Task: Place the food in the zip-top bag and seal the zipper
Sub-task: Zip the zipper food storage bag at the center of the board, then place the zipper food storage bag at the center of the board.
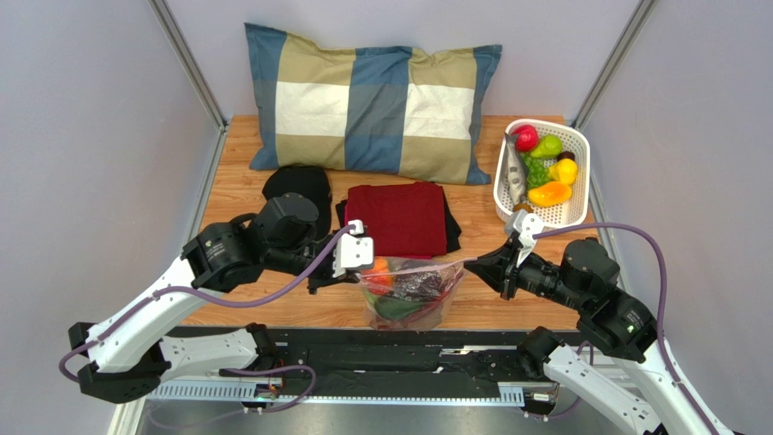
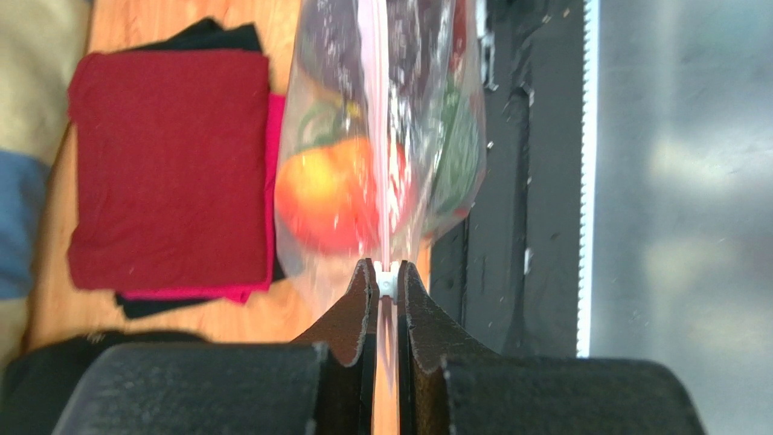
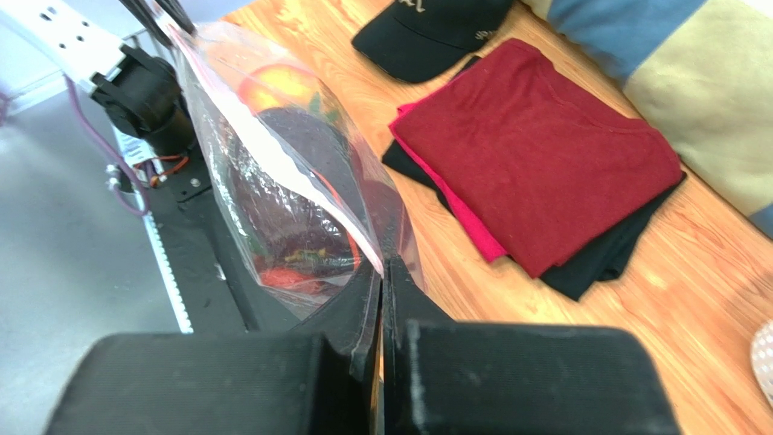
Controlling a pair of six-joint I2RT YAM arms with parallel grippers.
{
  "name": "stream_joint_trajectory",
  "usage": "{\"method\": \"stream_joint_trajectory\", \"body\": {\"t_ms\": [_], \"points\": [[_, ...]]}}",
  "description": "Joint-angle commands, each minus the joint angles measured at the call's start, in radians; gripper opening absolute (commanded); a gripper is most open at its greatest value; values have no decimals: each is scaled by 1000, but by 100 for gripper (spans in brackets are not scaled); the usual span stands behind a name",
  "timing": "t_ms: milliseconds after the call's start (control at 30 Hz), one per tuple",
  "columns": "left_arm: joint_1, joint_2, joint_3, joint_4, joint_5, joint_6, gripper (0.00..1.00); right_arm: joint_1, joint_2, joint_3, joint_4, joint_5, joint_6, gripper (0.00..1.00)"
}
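The clear zip-top bag (image 1: 410, 292) hangs stretched between my two grippers over the table's near edge. It holds food: an orange-red fruit (image 2: 325, 195), dark purple pieces (image 3: 313, 149) and something green (image 1: 392, 308). My left gripper (image 2: 387, 275) is shut on the small white slider of the zipper (image 2: 373, 136) at the bag's left end. My right gripper (image 3: 382, 268) is shut on the bag's top edge at its right corner, where the zipper strip (image 3: 272, 156) runs in. More food (image 1: 544, 168) lies in the white basket.
A white perforated basket (image 1: 575, 210) stands at the back right. A folded red cloth (image 1: 396, 217) on darker cloths lies behind the bag, with a black cap (image 1: 299, 186) to its left. A checked pillow (image 1: 372, 104) leans at the back. The black base rail (image 1: 399, 349) runs under the bag.
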Motion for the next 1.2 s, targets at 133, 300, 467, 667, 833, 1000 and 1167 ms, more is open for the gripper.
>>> {"method": "stream_joint_trajectory", "body": {"t_ms": [133, 300, 467, 667, 833, 1000, 1167], "points": [[26, -93, -31, -159, -108, 59, 2, -38, -25, 55, -48, 104, -78, 0], [26, -58, 21, -137, -57, 55, 1, -50, 0, 95, -65, 23, -82, 0], [26, -7, 128, -141, 63, 36, 0, -56, 26, 205, -131, -69, -93, 0], [49, 16, 136, -105, 106, -1, 0, -59, 46, 265, -243, -112, -176, 0], [98, 84, 121, -58, 113, -55, 0, -61, 47, 207, -193, 72, -141, 0], [216, 223, 180, -3, 135, -107, 0, -61, 171, 190, -159, 132, -107, 0], [276, 312, 176, 103, 107, -95, 0, -64, 260, 123, -22, 211, -191, 0]]}}
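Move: The left fingers hold the white slider near the left end of the taut zip, and the right fingers pinch the zip's right end, about 21 cm to the right and some 3 cm farther out. From the left hand, the bag body hangs about 10 cm right, level fore-and-aft and 12 cm below; from the right hand, it is 11 cm left, 3 cm back and 12 cm below. The red cloth lies about 22 cm ahead, 7 cm right and 26 cm below the left hand. The left hand, shut on the slider, first pulls it about 2.5 cm farther left along the zip towards its left end while the right hand keeps its pinch and yields barely a centimetre to the right. Then both hands lift the bag by 2 to 4 cm, drawing back slightly, and swing forward towards the red cloth while sinking again, the left some 8 cm, easing back to the right and turning counter-clockwise, and the right about 6 cm, rolling its left side down, both grips kept. ##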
